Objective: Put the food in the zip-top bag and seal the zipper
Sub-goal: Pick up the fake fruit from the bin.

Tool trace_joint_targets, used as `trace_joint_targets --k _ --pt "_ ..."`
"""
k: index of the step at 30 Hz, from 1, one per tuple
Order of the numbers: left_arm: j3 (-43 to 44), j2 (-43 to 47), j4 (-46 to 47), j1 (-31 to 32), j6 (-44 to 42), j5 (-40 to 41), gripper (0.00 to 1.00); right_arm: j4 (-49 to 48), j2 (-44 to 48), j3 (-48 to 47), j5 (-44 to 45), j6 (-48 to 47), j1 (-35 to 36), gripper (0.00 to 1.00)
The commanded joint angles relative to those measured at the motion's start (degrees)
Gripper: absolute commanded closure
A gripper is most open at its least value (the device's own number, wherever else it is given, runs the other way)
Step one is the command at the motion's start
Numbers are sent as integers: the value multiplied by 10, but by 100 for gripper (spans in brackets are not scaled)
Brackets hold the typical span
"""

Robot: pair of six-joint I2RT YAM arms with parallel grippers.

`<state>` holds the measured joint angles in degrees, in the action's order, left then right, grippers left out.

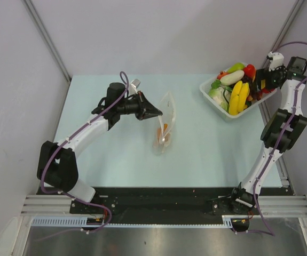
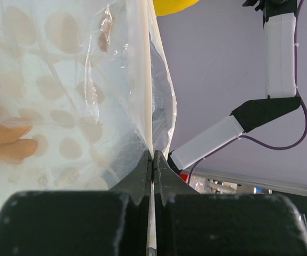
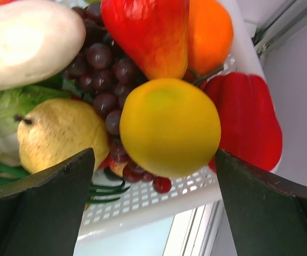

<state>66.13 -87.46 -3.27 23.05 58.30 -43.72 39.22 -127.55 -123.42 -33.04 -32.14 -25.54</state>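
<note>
The zip-top bag [image 1: 167,120], clear with cream dots, stands up from the mid table. My left gripper [image 1: 157,113] is shut on its mouth edge. In the left wrist view the gripper [image 2: 152,159] pinches the pale zipper [image 2: 148,101], and the bag [image 2: 62,80] holds orange pieces [image 2: 6,141]. My right gripper [image 1: 258,88] hovers open over the basket of food. Its fingers [image 3: 57,186] flank the yellow lemon [image 3: 169,125] without touching it. The red bell pepper [image 3: 249,122], purple grapes [image 3: 102,58] and white radish [image 3: 25,40] lie around the lemon.
The white lattice basket [image 1: 213,99] sits at the table's far right corner, also holding bananas [image 1: 238,97] and greens. A yellow pear [image 3: 57,133] and a red-orange fruit [image 3: 148,32] crowd the lemon. The basket rim [image 3: 142,205] lies below my right fingers.
</note>
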Motion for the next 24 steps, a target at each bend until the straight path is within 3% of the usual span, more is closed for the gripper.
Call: trace_joint_targets --k 1,5,14,24 --pt "23 -3 1 -5 -17 -6 100 -58 -12 -31 24 12 12 4" --pt "22 -3 0 -6 -19 -7 100 -69 -13 -31 32 20 11 28" --pt "18 -3 -10 -9 -28 -9 100 -86 35 0 4 27 -4 68" --pt "18 2 -12 -8 -33 -9 100 -77 126 12 -68 87 -22 71"
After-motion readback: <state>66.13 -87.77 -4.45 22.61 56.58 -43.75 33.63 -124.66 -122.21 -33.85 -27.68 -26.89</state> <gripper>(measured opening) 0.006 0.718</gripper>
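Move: The right hand, open, already has the round yellow fruit between its fingertips, its middle about 2 cm ahead, 1 cm right and 1 cm below. The red bell pepper lies roughly 5 cm to the right of the fruit and 1 cm nearer, the grapes some 5 cm to its left and 1 cm farther out, the orange about 5 cm beyond it. From the left hand, the yellow fruit is around 45 cm right, 22 cm ahead and lower. The right hand eases about 1.5 cm forward, closes on the yellow fruit's sides, then rises some 3 cm. ##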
